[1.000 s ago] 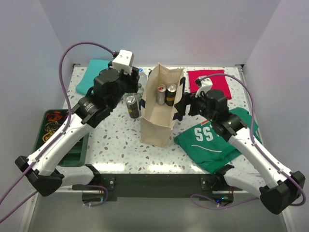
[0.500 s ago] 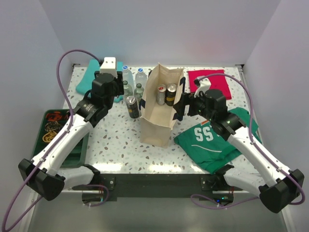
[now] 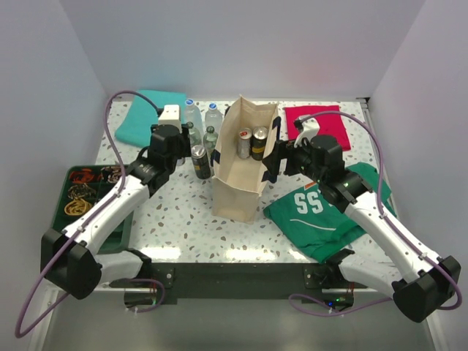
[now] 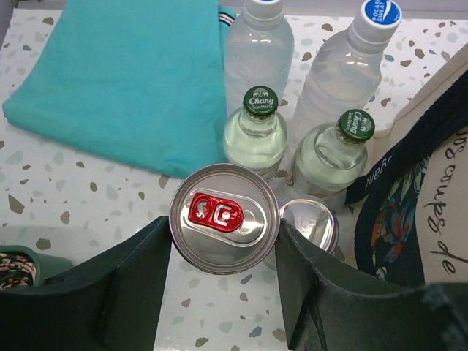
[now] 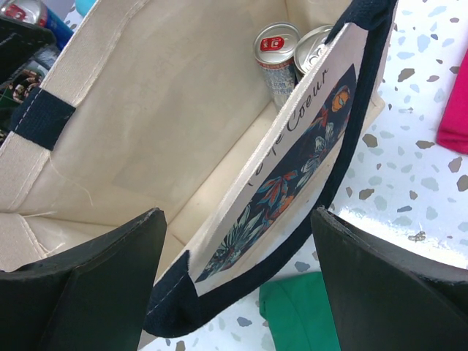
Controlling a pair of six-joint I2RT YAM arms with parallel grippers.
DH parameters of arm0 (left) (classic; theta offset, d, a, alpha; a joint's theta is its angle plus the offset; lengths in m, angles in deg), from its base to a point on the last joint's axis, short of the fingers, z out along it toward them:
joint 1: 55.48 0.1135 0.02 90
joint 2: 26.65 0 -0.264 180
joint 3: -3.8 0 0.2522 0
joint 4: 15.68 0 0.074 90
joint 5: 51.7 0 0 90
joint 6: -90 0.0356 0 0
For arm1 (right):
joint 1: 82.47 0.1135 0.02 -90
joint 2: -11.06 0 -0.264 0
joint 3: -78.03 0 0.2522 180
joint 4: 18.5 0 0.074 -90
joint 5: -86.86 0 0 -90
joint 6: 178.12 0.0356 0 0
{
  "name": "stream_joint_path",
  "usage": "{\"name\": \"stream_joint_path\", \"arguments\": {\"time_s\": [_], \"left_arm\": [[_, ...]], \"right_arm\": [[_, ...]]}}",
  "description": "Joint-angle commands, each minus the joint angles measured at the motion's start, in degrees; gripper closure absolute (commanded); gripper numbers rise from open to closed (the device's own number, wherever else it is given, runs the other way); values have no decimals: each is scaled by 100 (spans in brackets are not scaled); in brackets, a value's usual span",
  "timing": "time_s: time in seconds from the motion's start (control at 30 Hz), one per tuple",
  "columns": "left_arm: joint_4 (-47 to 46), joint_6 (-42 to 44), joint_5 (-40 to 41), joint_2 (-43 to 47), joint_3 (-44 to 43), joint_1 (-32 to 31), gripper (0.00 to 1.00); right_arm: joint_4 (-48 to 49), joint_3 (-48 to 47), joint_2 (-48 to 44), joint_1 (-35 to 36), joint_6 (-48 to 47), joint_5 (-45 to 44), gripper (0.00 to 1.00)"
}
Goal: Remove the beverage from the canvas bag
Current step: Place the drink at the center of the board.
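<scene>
The canvas bag (image 3: 238, 186) stands upright mid-table, mouth open, with two cans (image 3: 251, 142) inside at its far end; the right wrist view shows them too (image 5: 278, 51). My right gripper (image 3: 274, 162) is open wide across the bag's right wall (image 5: 292, 146): one finger is inside the bag, the other outside, and neither presses it. A red-tabbed can (image 3: 199, 159) is held in the air left of the bag. My left gripper (image 4: 223, 223) is part open, its fingertips (image 4: 146, 278) gripping that can (image 4: 224, 197).
Two plastic bottles (image 3: 191, 113) and two green-capped glass bottles (image 4: 259, 131) stand behind the can. A teal cloth (image 3: 142, 121) lies back left, a red cloth (image 3: 322, 124) back right, a green jersey (image 3: 322, 212) front right. A dark green tray (image 3: 121, 234) sits left.
My left arm came down and moved to the left, carrying the can. The right arm and the bag have not moved.
</scene>
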Motion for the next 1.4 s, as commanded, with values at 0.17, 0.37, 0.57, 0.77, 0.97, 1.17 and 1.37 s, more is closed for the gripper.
{"name": "stream_joint_path", "arguments": {"time_s": [0.17, 0.37, 0.57, 0.77, 0.97, 1.17, 1.37], "left_arm": [[-1528, -317, -740, -293, 260, 475, 100], [-1888, -422, -837, -539, 471, 563, 100], [-2205, -501, -855, -846, 568, 580, 100], [-2503, -536, -723, -943, 761, 589, 100], [-2732, -703, -775, -1066, 981, 589, 100], [-2873, -756, -776, -1128, 1095, 589, 93], [-3005, -774, -925, -1225, 1157, 589, 73]], "right_arm": [[186, -132, -64, 17, -15, -52, 15], [177, -123, -64, 17, -24, -70, 15], [142, -176, -20, 17, -42, -70, 15], [142, -132, -55, 17, -33, -131, 15], [98, -167, -2, 17, -68, -123, 15], [89, -158, -2, 26, -77, -96, 15], [97, -158, -2, 17, -77, -88, 14]]}}
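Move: The left hand, already holding the red-tabbed can upright, is bound for the free patch of table about 4 cm ahead and 19 cm below. The standing can is 2 cm ahead and 7 cm to its right; the left glass bottle is 11 cm ahead and 2 cm right, the right glass bottle 9 cm ahead and 9 cm right, all with middles roughly 9 to 13 cm below. That patch lies some 10 cm ahead, 29 cm left and 22 cm below the right hand. Still pinching the red-tabbed can, the left hand lowers it about 10 cm while easing some 3.5 cm forward, into the gap left of the standing can and just short of the left glass bottle. The forward part comes early, then it goes nearly straight down and halts; the wrist rolls slightly, about 10 degrees, its left side sinking, and the fingers keep their hold. ##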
